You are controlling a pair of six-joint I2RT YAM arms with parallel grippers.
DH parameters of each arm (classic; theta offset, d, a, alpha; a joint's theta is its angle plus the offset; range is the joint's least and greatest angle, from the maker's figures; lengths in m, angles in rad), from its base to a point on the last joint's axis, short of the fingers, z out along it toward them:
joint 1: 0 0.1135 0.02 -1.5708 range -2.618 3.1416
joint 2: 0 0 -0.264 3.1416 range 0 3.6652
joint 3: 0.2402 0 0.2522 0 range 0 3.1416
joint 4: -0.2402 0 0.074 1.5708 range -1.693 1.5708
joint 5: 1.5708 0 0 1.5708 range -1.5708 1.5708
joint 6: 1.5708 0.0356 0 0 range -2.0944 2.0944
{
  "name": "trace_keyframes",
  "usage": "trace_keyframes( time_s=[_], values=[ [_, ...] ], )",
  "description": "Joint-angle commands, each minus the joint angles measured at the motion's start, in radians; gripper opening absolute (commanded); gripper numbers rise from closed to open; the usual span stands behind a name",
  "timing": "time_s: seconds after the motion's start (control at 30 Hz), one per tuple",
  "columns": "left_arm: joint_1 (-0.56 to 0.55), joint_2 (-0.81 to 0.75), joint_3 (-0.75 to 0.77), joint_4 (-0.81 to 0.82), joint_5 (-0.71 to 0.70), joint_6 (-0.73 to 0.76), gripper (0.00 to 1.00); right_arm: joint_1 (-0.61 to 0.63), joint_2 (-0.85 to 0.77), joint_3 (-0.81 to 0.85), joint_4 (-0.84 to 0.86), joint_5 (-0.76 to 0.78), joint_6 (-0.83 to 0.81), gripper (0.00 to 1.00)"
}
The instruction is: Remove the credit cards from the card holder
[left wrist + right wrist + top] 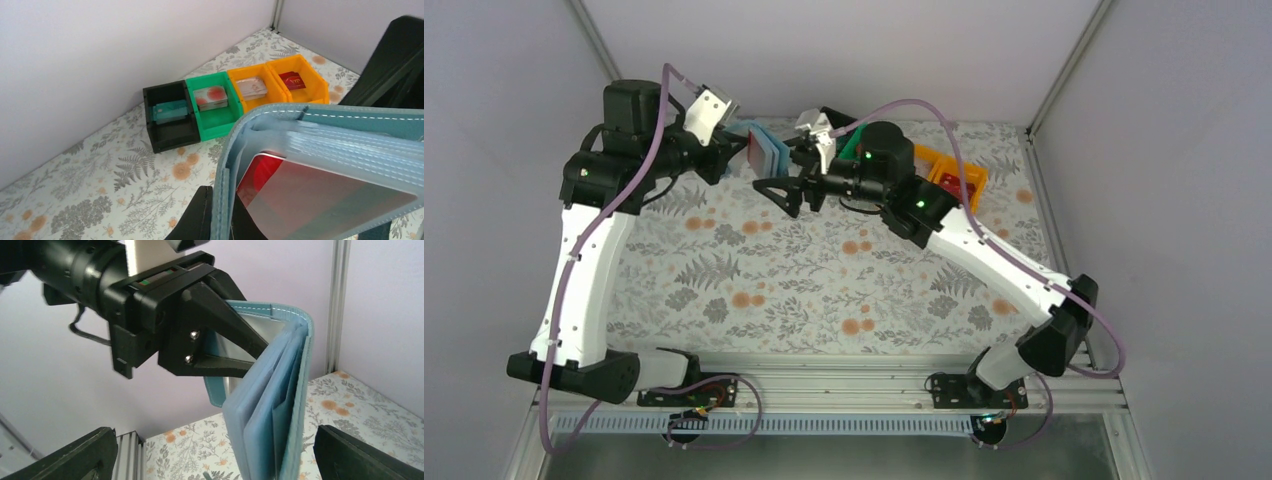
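Observation:
The blue-teal card holder (765, 152) hangs above the table's far side, and my left gripper (223, 220) is shut on its edge. It gapes open in the left wrist view, where a red credit card (265, 175) sits in a clear inner pocket. Other credit cards lie in the bins: a teal one (170, 111), pale ones with red marks (212, 97) (251, 87) and a red one (292, 80). My right gripper (215, 460) is open just right of the holder. The holder's lower edge (275, 430) hangs between its spread fingers without touching either.
A row of small bins stands at the back of the floral table: black (167, 135), green (217, 122), and two orange (250, 102) (312, 75). Walls close in at the back and both sides. My right arm (395, 65) is close beside the holder.

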Motion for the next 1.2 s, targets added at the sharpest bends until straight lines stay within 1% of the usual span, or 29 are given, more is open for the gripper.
trace_keyframes(
  time_s=[0.0,0.03,0.1,0.17,0.2,0.23,0.27,0.4,0.43,0.47,0.53,0.6,0.63,0.7,0.73,0.77,0.8,0.87,0.93,0.97,1.03,1.1,1.13,1.17],
  values=[
    [0.000,0.010,0.038,0.004,0.016,-0.021,0.02,0.025,0.075,0.057,0.064,0.121,0.043,0.98],
    [0.000,0.010,0.045,-0.002,0.049,-0.013,0.02,0.022,0.091,0.070,0.045,0.154,0.045,0.91],
    [0.000,0.008,0.060,-0.016,0.087,-0.001,0.03,0.014,0.090,0.061,0.029,0.188,0.050,0.62],
    [0.000,0.001,0.063,-0.030,0.094,0.019,0.02,-0.003,0.053,0.007,0.059,0.167,0.063,0.37],
    [0.000,-0.001,0.062,-0.036,0.095,0.031,0.02,-0.011,0.030,-0.027,0.080,0.154,0.068,0.22],
    [0.000,-0.002,0.061,-0.044,0.098,0.042,0.02,-0.016,0.010,-0.057,0.095,0.144,0.073,0.12],
    [0.000,-0.004,0.058,-0.050,0.100,0.052,0.02,-0.021,-0.008,-0.083,0.101,0.130,0.075,0.05],
    [0.000,-0.006,0.056,-0.065,0.084,0.088,0.03,-0.038,-0.060,-0.129,0.067,0.019,0.037,0.04],
    [0.001,-0.008,0.051,-0.063,0.061,0.096,0.08,-0.046,-0.071,-0.131,0.043,-0.020,0.019,0.04],
    [0.003,-0.011,0.044,-0.057,0.037,0.100,0.17,-0.053,-0.080,-0.129,0.015,-0.057,0.007,0.04],
    [0.005,-0.017,0.011,-0.032,-0.023,0.101,0.29,-0.069,-0.091,-0.124,-0.049,-0.147,-0.010,0.04],
    [0.012,-0.019,-0.043,-0.006,-0.086,0.113,0.32,-0.080,-0.094,-0.123,-0.101,-0.242,-0.007,0.04],
    [0.019,-0.018,-0.070,0.007,-0.121,0.121,0.35,-0.083,-0.086,-0.120,-0.129,-0.265,0.005,0.04],
    [0.064,-0.014,-0.139,0.047,-0.173,0.137,0.42,-0.095,-0.065,-0.105,-0.190,-0.266,0.045,0.04],
    [0.097,-0.011,-0.170,0.075,-0.179,0.146,0.46,-0.107,-0.048,-0.099,-0.221,-0.266,0.078,0.04],
    [0.137,-0.008,-0.198,0.093,-0.173,0.154,0.48,-0.120,-0.029,-0.094,-0.258,-0.267,0.113,0.04],
    [0.175,-0.002,-0.217,0.104,-0.153,0.161,0.50,-0.134,-0.007,-0.092,-0.278,-0.268,0.168,0.04],
    [0.252,0.007,-0.242,0.114,-0.104,0.174,0.58,-0.149,0.031,-0.108,-0.291,-0.272,0.232,0.04],
    [0.311,0.007,-0.266,0.127,-0.041,0.195,0.65,-0.151,0.066,-0.129,-0.297,-0.258,0.271,0.04],
    [0.333,0.009,-0.275,0.137,-0.026,0.204,0.68,-0.152,0.085,-0.133,-0.311,-0.228,0.280,0.04],
    [0.362,0.019,-0.284,0.153,-0.014,0.214,0.69,-0.155,0.126,-0.122,-0.337,-0.165,0.293,0.04],
    [0.367,0.032,-0.275,0.166,-0.011,0.204,0.69,-0.156,0.157,-0.100,-0.360,-0.101,0.300,0.04],
    [0.367,0.037,-0.267,0.167,0.013,0.199,0.69,-0.156,0.188,-0.089,-0.368,-0.068,0.303,0.04],
    [0.367,0.043,-0.259,0.160,0.067,0.196,0.69,-0.156,0.211,-0.074,-0.381,-0.028,0.303,0.04]
  ],
)
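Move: The card holder hangs open, its middle about 3 cm ahead, 2 cm to the left and level with the right hand, whose fingers are wide open. The left hand still pinches it, the middle lying about 4 cm to that hand's right and 1 cm below. Down on the table, some 40 cm below the right hand, the black bin stands about 28 cm ahead and 9 cm right, the green bin about 24 cm ahead and 17 cm right. Right reaches forward, pinches the card holder; left releases, withdraws left and down; right lowers it some 15 cm. ##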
